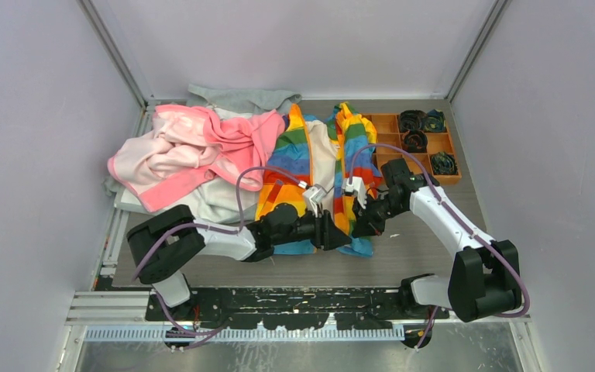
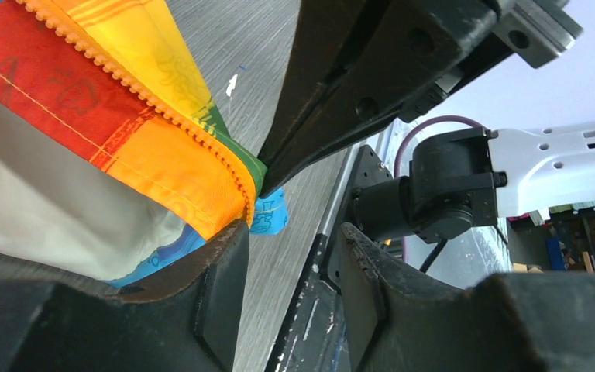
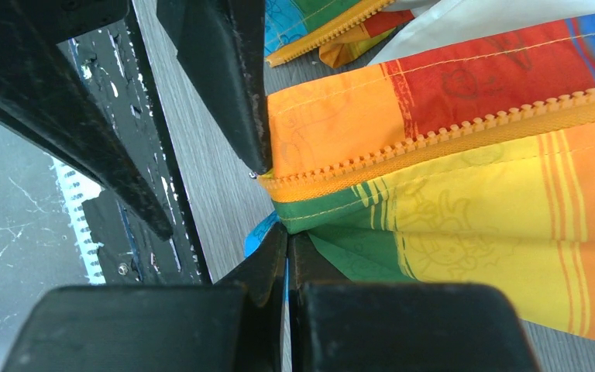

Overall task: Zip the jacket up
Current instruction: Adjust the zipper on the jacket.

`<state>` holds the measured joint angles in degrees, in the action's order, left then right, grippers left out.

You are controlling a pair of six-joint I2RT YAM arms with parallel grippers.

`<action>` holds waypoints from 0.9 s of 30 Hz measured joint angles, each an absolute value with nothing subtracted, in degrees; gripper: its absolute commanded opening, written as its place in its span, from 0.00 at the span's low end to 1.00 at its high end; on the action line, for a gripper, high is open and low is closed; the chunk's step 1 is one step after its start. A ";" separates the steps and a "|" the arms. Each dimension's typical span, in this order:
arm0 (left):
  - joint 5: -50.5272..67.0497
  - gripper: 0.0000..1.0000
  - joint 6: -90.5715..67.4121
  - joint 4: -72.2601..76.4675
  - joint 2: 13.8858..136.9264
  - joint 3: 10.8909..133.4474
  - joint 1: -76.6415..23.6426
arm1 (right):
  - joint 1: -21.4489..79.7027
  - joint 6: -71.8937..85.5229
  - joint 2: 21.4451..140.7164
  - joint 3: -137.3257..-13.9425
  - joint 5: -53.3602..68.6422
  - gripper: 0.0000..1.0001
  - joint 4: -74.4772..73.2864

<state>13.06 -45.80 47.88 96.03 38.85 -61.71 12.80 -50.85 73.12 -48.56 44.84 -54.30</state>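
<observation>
The rainbow-striped jacket [image 1: 302, 151] lies open on the table, cream lining up. Both grippers are at its near hem. My right gripper [image 3: 287, 248] is shut on the hem's corner, with blue and green fabric pinched between its fingers, just below the end of the orange zipper teeth [image 3: 449, 133]. My left gripper [image 2: 294, 283] stands open beside that corner. Its left finger [image 2: 221, 287] lies against the orange hem and nothing is between the fingers. In the left wrist view the zipper teeth [image 2: 135, 91] run down to the right gripper's tip. From above, the left gripper [image 1: 335, 230] and right gripper [image 1: 362, 223] almost touch.
A pink garment [image 1: 194, 151] and a grey garment [image 1: 240, 99] are piled at the back left, beside the jacket. An orange tray [image 1: 391, 124] with several dark items stands at the back right. The table's front rail [image 1: 279, 306] is just on the near side of the grippers.
</observation>
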 measured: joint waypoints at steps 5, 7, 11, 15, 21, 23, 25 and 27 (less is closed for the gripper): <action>12.99 0.43 -45.67 47.81 97.08 39.42 -61.25 | 12.80 -50.85 73.10 -48.56 44.84 0.02 -54.28; 12.97 0.42 -45.43 47.81 97.25 39.44 -61.10 | 12.80 -50.85 73.12 -48.56 44.84 0.02 -54.28; 13.04 0.41 -44.60 47.81 98.17 40.16 -60.84 | 12.80 -50.85 73.10 -48.60 44.86 0.02 -54.30; 13.10 0.38 -44.38 47.72 99.24 41.06 -60.40 | 12.80 -50.85 73.10 -48.64 44.86 0.02 -54.30; 13.61 0.28 -44.27 47.31 100.31 42.61 -59.92 | 12.80 -50.85 73.12 -48.64 44.88 0.02 -54.30; 13.76 0.22 -44.25 47.24 100.73 43.13 -59.86 | 12.80 -50.85 73.12 -48.64 44.88 0.02 -54.30; 14.04 0.15 -44.21 47.00 101.10 43.51 -59.86 | 12.80 -50.85 73.12 -48.64 44.88 0.02 -54.33; 14.28 0.06 -44.07 46.81 101.54 43.88 -59.75 | 12.80 -50.85 73.12 -48.64 44.88 0.02 -54.35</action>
<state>14.28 -44.07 46.81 101.54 43.88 -59.75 12.80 -50.85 73.12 -48.64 44.88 -54.35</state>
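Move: The lower end of the orange zipper tape lies about 2 cm ahead of the half-open left fingers, 2 cm to their right and 1 cm lower. The right fingertips, gripping the green edge beside it, are some 3 cm ahead, 3 cm right and 1 cm lower than the left hand. The other jacket half's lower zipper end is roughly 8 cm left, 1 cm ahead and 6 cm below. From the right hand, the held zipper end is level fore and aft, about 1 cm left, at its height. The left fingers pinch the zipper's lower end right beside the right fingertips, closing from about half open to nearly shut. The left hand gets there by easing forward some 2.5 cm, with a little rightward and downward travel and hardly any wrist turn, the closing quickest near the end. The right hand stays still and keeps its grip on the green edge. ##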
